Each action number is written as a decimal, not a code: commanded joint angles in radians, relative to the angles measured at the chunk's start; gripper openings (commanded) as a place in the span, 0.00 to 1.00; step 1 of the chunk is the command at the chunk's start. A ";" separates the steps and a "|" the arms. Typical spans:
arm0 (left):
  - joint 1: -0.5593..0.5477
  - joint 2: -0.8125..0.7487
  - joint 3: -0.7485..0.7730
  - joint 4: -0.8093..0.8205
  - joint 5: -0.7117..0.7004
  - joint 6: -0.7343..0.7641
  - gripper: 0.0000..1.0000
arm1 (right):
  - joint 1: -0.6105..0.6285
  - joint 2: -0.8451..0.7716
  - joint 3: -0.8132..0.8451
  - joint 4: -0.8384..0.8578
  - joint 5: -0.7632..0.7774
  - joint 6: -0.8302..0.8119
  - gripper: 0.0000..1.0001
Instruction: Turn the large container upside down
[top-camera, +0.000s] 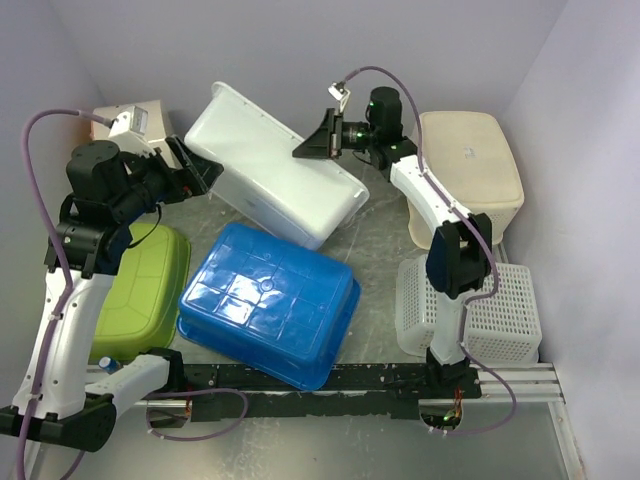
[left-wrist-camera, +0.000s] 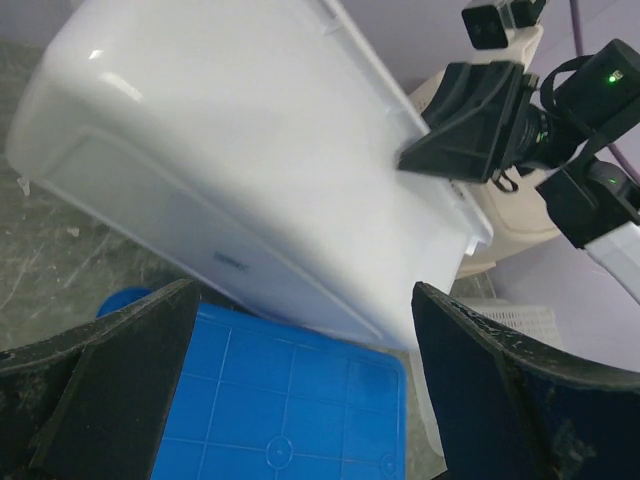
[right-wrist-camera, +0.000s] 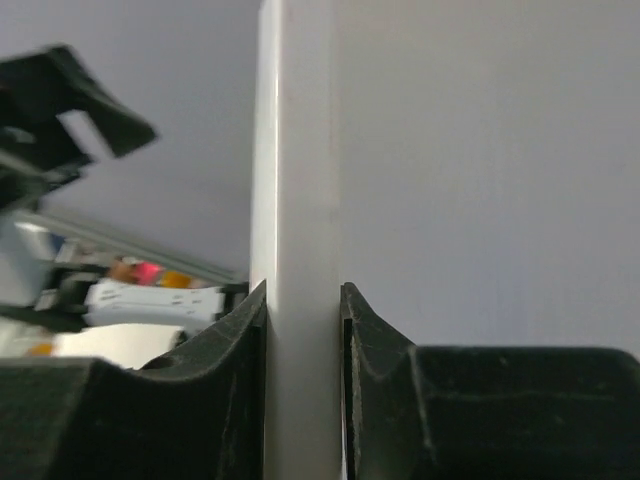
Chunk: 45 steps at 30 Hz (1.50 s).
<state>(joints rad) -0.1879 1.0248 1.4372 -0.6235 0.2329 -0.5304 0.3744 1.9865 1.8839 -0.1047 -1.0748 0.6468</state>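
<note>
The large container (top-camera: 270, 175) is a white plastic tub, tipped up on its side at the back of the table with its base facing the front left. My right gripper (top-camera: 303, 148) is shut on its raised rim (right-wrist-camera: 300, 200), one finger on each side of the thin wall. In the left wrist view the same white container (left-wrist-camera: 230, 150) fills the upper half. My left gripper (top-camera: 203, 170) is open by the tub's left end, with nothing between its fingers (left-wrist-camera: 130, 350). Whether it touches the tub I cannot tell.
A blue tub (top-camera: 270, 300) lies upside down in front of the white one, close under its lower edge. A green tub (top-camera: 145, 280) sits at the left, a beige tub (top-camera: 475, 165) upside down at the back right, and a white lattice basket (top-camera: 500, 310) at the right front.
</note>
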 joint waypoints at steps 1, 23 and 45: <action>-0.008 0.000 -0.031 0.037 0.035 -0.010 0.99 | -0.063 0.076 -0.097 0.708 -0.238 0.637 0.00; -0.008 0.027 -0.035 0.035 0.050 -0.007 0.99 | -0.103 0.308 0.008 0.541 -0.191 0.662 0.00; -0.008 0.001 -0.030 0.007 0.031 0.001 0.99 | -0.113 0.151 0.090 0.549 -0.112 0.894 0.00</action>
<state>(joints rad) -0.1883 1.0454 1.3991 -0.6189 0.2577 -0.5339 0.2691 2.2093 1.9877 0.2882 -1.1923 1.3853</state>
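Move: The right hand already grips the upper rim of the large white container, which stands tipped on its long side; its middle lies about 15 cm below this hand, 7 cm back and 5 cm to its left. From the same hand, the upturned blue container is roughly 23 cm back, 4 cm left and 26 cm lower, and the cream container about 6 cm ahead and 37 cm right, some 20 cm lower. From the open left hand, the white container's middle is about 6 cm ahead, 14 cm right and 22 cm below. Keeping its pinch on the white container's upper rim, the right hand carries that rim about 6 cm forward, away from the blue container, with a smaller drift to the right, mostly early on, and next to no change in height. The wrist rolls some 25 to 30 degrees about the leftward-pointing fingers, tipping the rim over forward. ##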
